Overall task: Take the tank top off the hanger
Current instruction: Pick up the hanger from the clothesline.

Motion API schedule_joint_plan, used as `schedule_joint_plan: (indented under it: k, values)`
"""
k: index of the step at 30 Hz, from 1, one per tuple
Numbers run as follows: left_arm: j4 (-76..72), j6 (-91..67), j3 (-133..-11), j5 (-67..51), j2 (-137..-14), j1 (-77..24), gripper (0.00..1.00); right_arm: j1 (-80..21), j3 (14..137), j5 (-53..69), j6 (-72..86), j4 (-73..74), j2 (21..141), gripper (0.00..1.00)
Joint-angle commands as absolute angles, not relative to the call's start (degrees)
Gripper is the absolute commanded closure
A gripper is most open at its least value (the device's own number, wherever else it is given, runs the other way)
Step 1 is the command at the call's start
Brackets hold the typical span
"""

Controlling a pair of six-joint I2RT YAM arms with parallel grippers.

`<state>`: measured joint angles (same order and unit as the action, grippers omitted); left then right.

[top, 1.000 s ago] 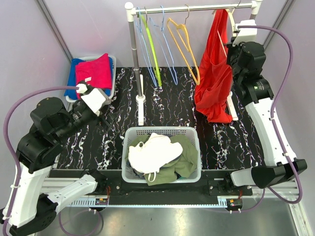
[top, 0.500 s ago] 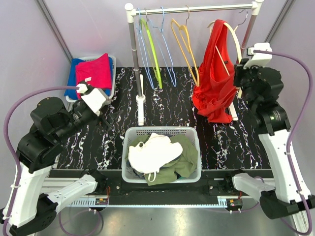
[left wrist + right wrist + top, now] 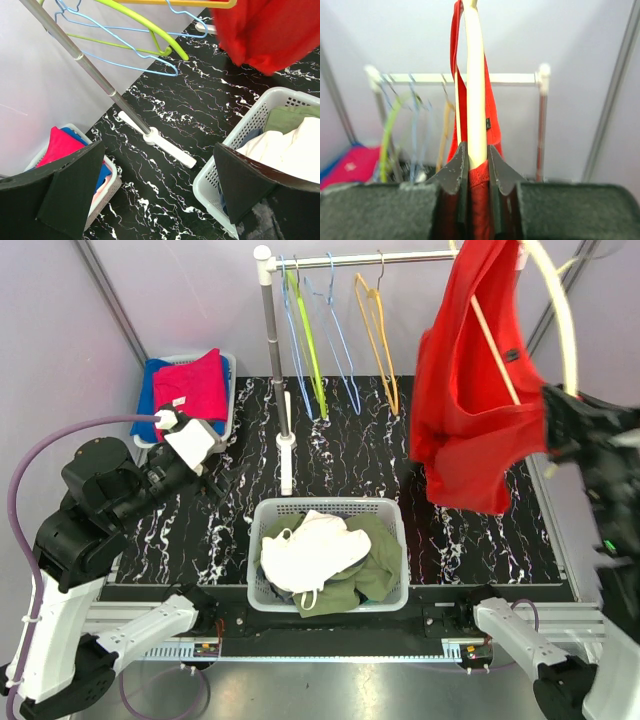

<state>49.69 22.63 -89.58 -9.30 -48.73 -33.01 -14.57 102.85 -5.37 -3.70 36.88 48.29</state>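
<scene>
A red tank top (image 3: pixel 470 390) hangs on a cream hanger (image 3: pixel 560 310), high above the table's right side and away from the rail (image 3: pixel 380 257). My right gripper (image 3: pixel 548 428) is shut on the hanger's lower arm. In the right wrist view the jaws of this gripper (image 3: pixel 477 160) pinch the cream hanger (image 3: pixel 476 100) and a fold of the tank top (image 3: pixel 481 176). The hanger's hook shows, blurred, at the top right of the top external view. My left gripper (image 3: pixel 222 485) hovers over the table's left side. Its jaws (image 3: pixel 157 147) stand wide open and hold nothing.
A white basket (image 3: pixel 325 508) of clothes sits at the front centre. A bin (image 3: pixel 228 365) with red and blue clothes stands at the back left. Blue, green and yellow empty hangers (image 3: pixel 320 330) hang on the rail, which a pole (image 3: pixel 272 350) holds up.
My right arm has carried the hanger with the tank top off the rail, up and toward the near right. The left arm has not moved.
</scene>
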Motion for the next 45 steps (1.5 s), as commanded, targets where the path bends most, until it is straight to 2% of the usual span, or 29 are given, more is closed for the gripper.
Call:
schedule_joint_plan:
  k: [1,19,28,34,38,45]
  values:
    - [47.3,22.3,-89.5,-11.3,-47.6,-32.3,0.01,-14.4,112.4,5.8,-1.6,22.0,46.1,1.00]
    - [47.6,21.3,-88.8,-13.6,-45.0,-30.1,0.01,-14.4,142.3,23.0,11.5,26.5,59.2,1.00]
    - [47.6,21.1,-88.6,-14.3,-43.8,-29.4,0.01,-14.5,143.8,28.1,13.9,26.3,65.5,1.00]
    - [47.6,20.7,-88.0,-15.2,-44.3,-29.0,0.01,-14.4,144.8,29.7,17.0,16.8,70.0,1.00]
    - [47.5,21.0,-87.7,-15.3,-44.7,-28.9,0.01,-14.4,150.4,28.6,19.4,13.0,75.6,1.00]
    - [47.4,21.2,-86.7,-15.0,-44.7,-28.9,0.01,-14.5,150.6,26.3,22.2,6.9,79.1,1.00]
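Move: The right hand already holds the pale hanger with the red tank top on it, clear of the rack. The basket lies about 29 cm to this hand's left, 4 cm nearer the robot and some 50 cm below; the white top inside sits roughly 32 cm left and 4 cm back. On the rack, the yellow hanger is about 27 cm ahead and 22 cm left, a little lower. From the open left hand, the basket is some 16 cm right, 5 cm back and 38 cm down. Keeping its pinch on the hanger end through the red strap cloth, the right hand first pulls quickly back from the rack by about 20 cm while rising and tipping its fingers upward some 35 degrees. It then comes forward again by over half of that as it works left and turns counter-clockwise, ending about 19 cm higher and 11 cm farther left, with the tank top carried high across above the basket, while the empty left hand stays open and eases back slightly. ##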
